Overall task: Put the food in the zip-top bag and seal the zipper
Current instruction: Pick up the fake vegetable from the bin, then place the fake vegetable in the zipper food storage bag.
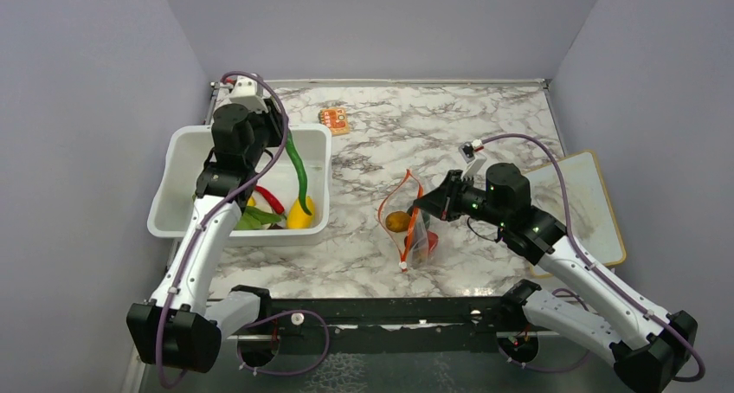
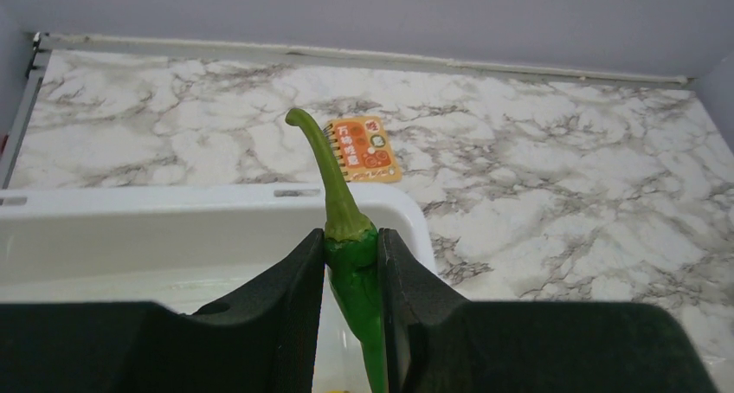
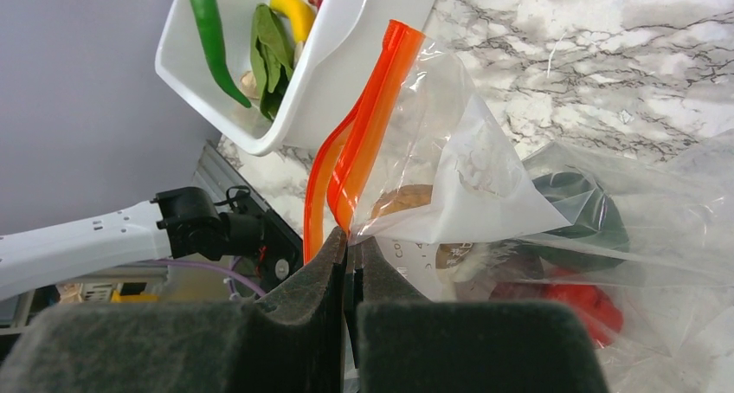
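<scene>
My left gripper [image 2: 353, 248] is shut on a long green chilli [image 2: 350, 254], which hangs from it over the white tub [image 1: 173, 164]. The chilli [image 1: 299, 172] dangles stem up above the tub's right part. My right gripper [image 3: 353, 241] is shut on the zip-top bag [image 3: 485, 177] at its orange-red zipper [image 3: 368, 133], holding the mouth up and apart. In the top view the bag [image 1: 414, 224] stands at mid table with the zipper [image 1: 401, 211] looped open toward the left. Inside it lie a brown lump [image 1: 397, 222], a red piece [image 3: 580, 298] and a dark green piece [image 3: 576, 198].
The tub still holds a yellow banana [image 1: 300, 213], a red chilli [image 1: 270, 199] and green leaves [image 1: 258, 220]. A small orange notebook [image 1: 334, 119] lies at the back of the marble table. A white board [image 1: 593, 202] lies at the right edge.
</scene>
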`<state>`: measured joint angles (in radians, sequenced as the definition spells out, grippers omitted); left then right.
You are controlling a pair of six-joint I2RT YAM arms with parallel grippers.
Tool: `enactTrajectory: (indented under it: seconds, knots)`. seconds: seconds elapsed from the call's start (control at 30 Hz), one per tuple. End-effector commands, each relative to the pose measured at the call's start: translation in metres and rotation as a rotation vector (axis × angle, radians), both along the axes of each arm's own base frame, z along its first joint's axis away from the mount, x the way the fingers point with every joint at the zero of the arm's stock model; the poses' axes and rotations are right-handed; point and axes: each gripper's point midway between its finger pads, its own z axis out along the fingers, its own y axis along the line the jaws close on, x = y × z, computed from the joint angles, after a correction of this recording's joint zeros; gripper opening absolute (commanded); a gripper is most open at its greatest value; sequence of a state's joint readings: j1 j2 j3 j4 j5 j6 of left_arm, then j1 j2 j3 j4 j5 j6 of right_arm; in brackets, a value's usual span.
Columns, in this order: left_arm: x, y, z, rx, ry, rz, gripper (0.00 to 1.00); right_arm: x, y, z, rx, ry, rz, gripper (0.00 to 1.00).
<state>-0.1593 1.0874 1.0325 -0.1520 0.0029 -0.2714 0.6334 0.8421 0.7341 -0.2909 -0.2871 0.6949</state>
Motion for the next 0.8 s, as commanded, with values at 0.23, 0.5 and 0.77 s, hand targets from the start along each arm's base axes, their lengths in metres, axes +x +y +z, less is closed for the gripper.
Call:
enactTrajectory:
  seconds: [0.23,0.5,0.77]
  knots:
    - [-0.040,-0.081,0.071,-0.179,-0.167,-0.472,0.15,-0.010,0.011,0.020,0.126,-0.002,0.045,0.01]
    - [-0.070,-0.121,0.074,-0.338,-0.219,-0.696,0.14,-0.005,0.026,0.016,0.162,0.035,0.086,0.01]
    - [-0.085,-0.139,0.108,-0.429,-0.374,-0.732,0.14,-0.002,0.036,0.026,0.235,0.069,0.097,0.01]
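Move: The bag's open mouth, where the green pepper now held by the left gripper is going, lies roughly 28 cm to that gripper's right, 20 cm back and 11 cm below. The bin's right rim runs about 8 cm to the right and 18 cm below; the yellow squash lies some 26 cm below and 5 cm back, 1 cm right. From the right gripper, pinching the bag's edge, the mouth is about 4 cm left, 2 cm back and 3 cm below. Lift the left gripper a little first, then swing it about 13 cm right and 7 cm back over the bin's right side towards the bag, ending 5 cm higher. Turn it some 40 degrees clockwise while its left side rolls down, and keep the hanging pepper pinched near its stem. Let the right gripper keep hold of the bag's edge and ease left to meet it. ##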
